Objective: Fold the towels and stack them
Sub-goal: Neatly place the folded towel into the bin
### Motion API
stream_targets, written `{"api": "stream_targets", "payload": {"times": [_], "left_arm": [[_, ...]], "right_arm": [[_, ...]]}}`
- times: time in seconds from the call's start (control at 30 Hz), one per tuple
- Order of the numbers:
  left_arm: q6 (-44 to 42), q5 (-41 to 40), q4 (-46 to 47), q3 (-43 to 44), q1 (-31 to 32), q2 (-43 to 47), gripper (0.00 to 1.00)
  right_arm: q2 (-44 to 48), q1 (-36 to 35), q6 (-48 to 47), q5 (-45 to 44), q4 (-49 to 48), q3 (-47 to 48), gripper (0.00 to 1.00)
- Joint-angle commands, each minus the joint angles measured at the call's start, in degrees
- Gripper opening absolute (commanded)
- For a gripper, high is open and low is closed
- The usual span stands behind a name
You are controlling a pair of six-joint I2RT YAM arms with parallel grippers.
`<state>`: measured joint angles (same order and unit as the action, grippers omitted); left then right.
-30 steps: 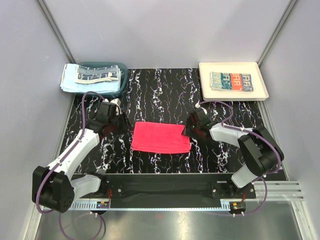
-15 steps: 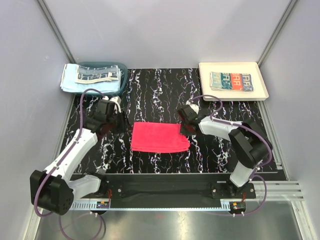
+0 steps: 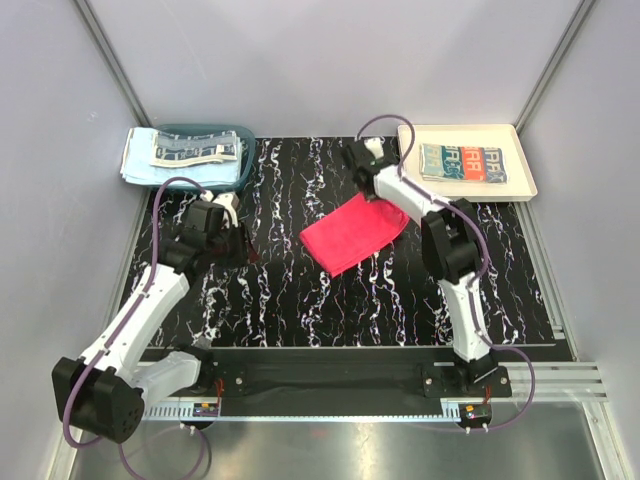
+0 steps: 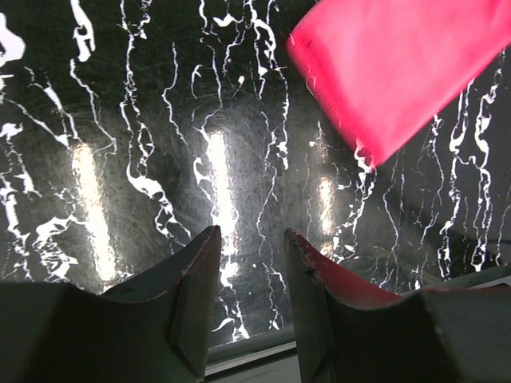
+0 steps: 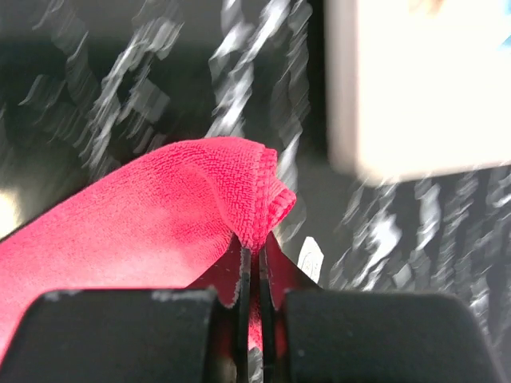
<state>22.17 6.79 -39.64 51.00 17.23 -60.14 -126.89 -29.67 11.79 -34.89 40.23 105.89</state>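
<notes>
A folded red-pink towel lies skewed on the black marble table, its far corner raised. My right gripper is shut on that corner; in the right wrist view the cloth bunches up out of the closed fingertips. My left gripper stands open and empty to the left of the towel; its wrist view shows bare table between the fingers and the red towel well beyond them. Folded patterned towels lie in the cream tray. A light blue towel and a patterned one rest on the teal basket.
The tray's pale rim is close ahead and to the right of my right gripper. The basket sits at the back left corner. Grey walls enclose the table on three sides.
My right gripper shut on the red towel's right edge and pulled it up and toward the back right, turning the towel askew. The left arm drew back slightly to the left.
</notes>
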Motion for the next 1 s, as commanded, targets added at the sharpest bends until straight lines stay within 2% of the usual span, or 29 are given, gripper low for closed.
{"api": "stream_targets", "payload": {"times": [0.0, 0.1, 0.3, 0.63, 0.97], "left_arm": [[-2.0, -2.7, 0.3, 2.1, 0.0, 1.5, 0.42], [-1.8, -3.0, 1.0, 1.6, 0.1, 1.4, 0.41], [-1.3, -3.2, 1.8, 1.1, 0.0, 1.3, 0.41], [-1.2, -2.3, 2.1, 0.5, 0.1, -0.3, 0.40], [-1.3, -2.7, 2.0, 0.5, 0.0, -0.8, 0.40]], "right_arm": [[-6.9, 4.6, -9.8, -7.5, 5.7, 13.6, 0.00], [-13.7, 8.6, -13.1, -8.3, 9.6, 26.1, 0.00], [-23.0, 12.0, -21.0, -10.2, 9.5, 43.4, 0.00], [-20.2, 16.4, -28.8, -10.6, -5.0, 40.7, 0.00], [-20.0, 19.4, -36.6, -11.1, -10.2, 43.6, 0.00]]}}
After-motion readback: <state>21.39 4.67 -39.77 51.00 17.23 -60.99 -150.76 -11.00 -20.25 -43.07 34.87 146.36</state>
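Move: The cream bin that the held red towel is being taken to has its middle about 25 cm to the right of the right hand, 13 cm ahead and some 6 cm below. The patterned towel inside it lies roughly 24 cm right and 13 cm ahead of the hand. The red towel, pinched at one end by the right hand, trails with its middle about 9 cm back and 8 cm left. From the idle left hand the bin is some 60 cm right and 30 cm ahead, 13 cm lower. The red towel, still pinched at its end in the shut right fingers, is swept forward and right in nearly equal parts, some 23 cm in all, over the bin's left side. The pull is fast at first, then slower while the hand climbs about 5 cm. The wrist tilts some 20 degrees, its left side dropping, so the fingers aim more to the right. ##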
